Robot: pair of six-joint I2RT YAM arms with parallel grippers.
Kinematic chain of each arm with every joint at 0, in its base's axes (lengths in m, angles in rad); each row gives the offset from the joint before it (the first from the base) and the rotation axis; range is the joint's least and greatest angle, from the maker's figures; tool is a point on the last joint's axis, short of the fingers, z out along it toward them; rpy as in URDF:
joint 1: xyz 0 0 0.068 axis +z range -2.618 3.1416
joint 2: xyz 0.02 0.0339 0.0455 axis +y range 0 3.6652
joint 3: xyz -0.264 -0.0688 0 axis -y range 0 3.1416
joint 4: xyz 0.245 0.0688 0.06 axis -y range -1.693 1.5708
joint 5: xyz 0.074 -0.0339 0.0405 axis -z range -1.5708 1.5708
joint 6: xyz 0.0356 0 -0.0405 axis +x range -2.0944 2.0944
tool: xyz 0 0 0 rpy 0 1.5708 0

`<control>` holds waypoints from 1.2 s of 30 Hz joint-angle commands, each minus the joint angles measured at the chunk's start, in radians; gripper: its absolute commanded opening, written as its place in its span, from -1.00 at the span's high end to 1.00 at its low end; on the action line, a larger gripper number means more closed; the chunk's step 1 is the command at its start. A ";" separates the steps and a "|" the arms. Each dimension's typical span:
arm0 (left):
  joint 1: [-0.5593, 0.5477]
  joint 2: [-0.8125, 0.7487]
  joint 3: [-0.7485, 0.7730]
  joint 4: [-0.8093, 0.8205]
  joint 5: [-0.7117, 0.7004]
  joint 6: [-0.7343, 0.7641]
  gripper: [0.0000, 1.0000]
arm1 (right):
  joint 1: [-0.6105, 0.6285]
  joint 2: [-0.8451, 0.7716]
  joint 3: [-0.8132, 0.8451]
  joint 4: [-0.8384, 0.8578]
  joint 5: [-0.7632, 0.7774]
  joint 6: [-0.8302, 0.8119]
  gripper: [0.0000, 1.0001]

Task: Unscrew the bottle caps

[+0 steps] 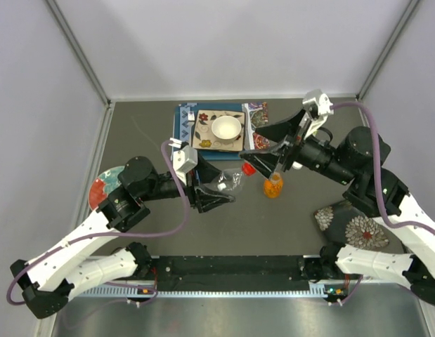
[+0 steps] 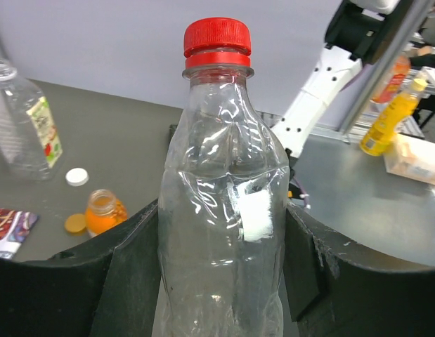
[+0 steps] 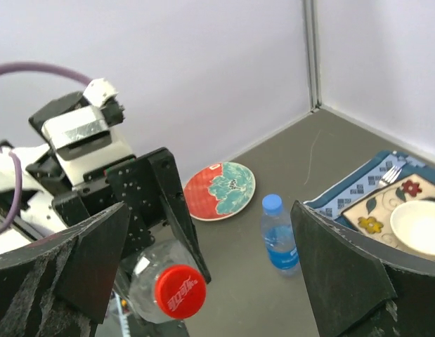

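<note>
My left gripper (image 2: 224, 235) is shut on the body of a clear plastic bottle (image 2: 221, 232), held off the table with its neck toward the right arm. The red cap (image 2: 217, 42) sits on the neck. In the top view the left gripper (image 1: 216, 191) holds the bottle (image 1: 228, 184) at mid-table, cap (image 1: 249, 168) pointing right. My right gripper (image 3: 209, 214) (image 1: 263, 154) stands wide open just off the red cap (image 3: 180, 293), not touching it. A blue-capped bottle (image 3: 279, 235) stands behind. Loose white cap (image 2: 77, 177) and orange cap (image 2: 75, 223) lie on the table.
An open orange bottle (image 1: 273, 186) stands beside the held bottle. An uncapped clear labelled bottle (image 2: 24, 126) stands further off. A white bowl (image 1: 226, 128) sits on a tray over a placemat (image 1: 183, 116). A red-and-teal plate (image 1: 103, 186) lies left, a dark floral plate (image 1: 352, 226) right.
</note>
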 commanded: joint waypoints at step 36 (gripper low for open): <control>-0.103 -0.097 -0.039 0.033 -0.583 0.189 0.89 | 0.067 0.178 0.043 0.065 0.229 0.377 0.61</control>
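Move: The red cap sits on the clear bottle that the left hand still holds. From the wide-open right fingers, the cap is roughly 3 cm back, 2 cm left and 4 cm down; from the left hand, about 5 cm right, level fore and aft, 9 cm up. On the table far below the right hand, the open orange bottle stands some 10 cm ahead and 8 cm right, the blue bottle about 12 cm ahead and 18 cm left. The right fingers close onto the red cap and pinch it from both sides, after the hand, still wide open, has swung about 5 cm left, some 4 cm forward and 3 cm down, tipping to point further downward. Keeping its grip on the bottle, the left hand carries it about 6 cm forward and 3 cm left, turning nearly 30 degrees counter-clockwise. ##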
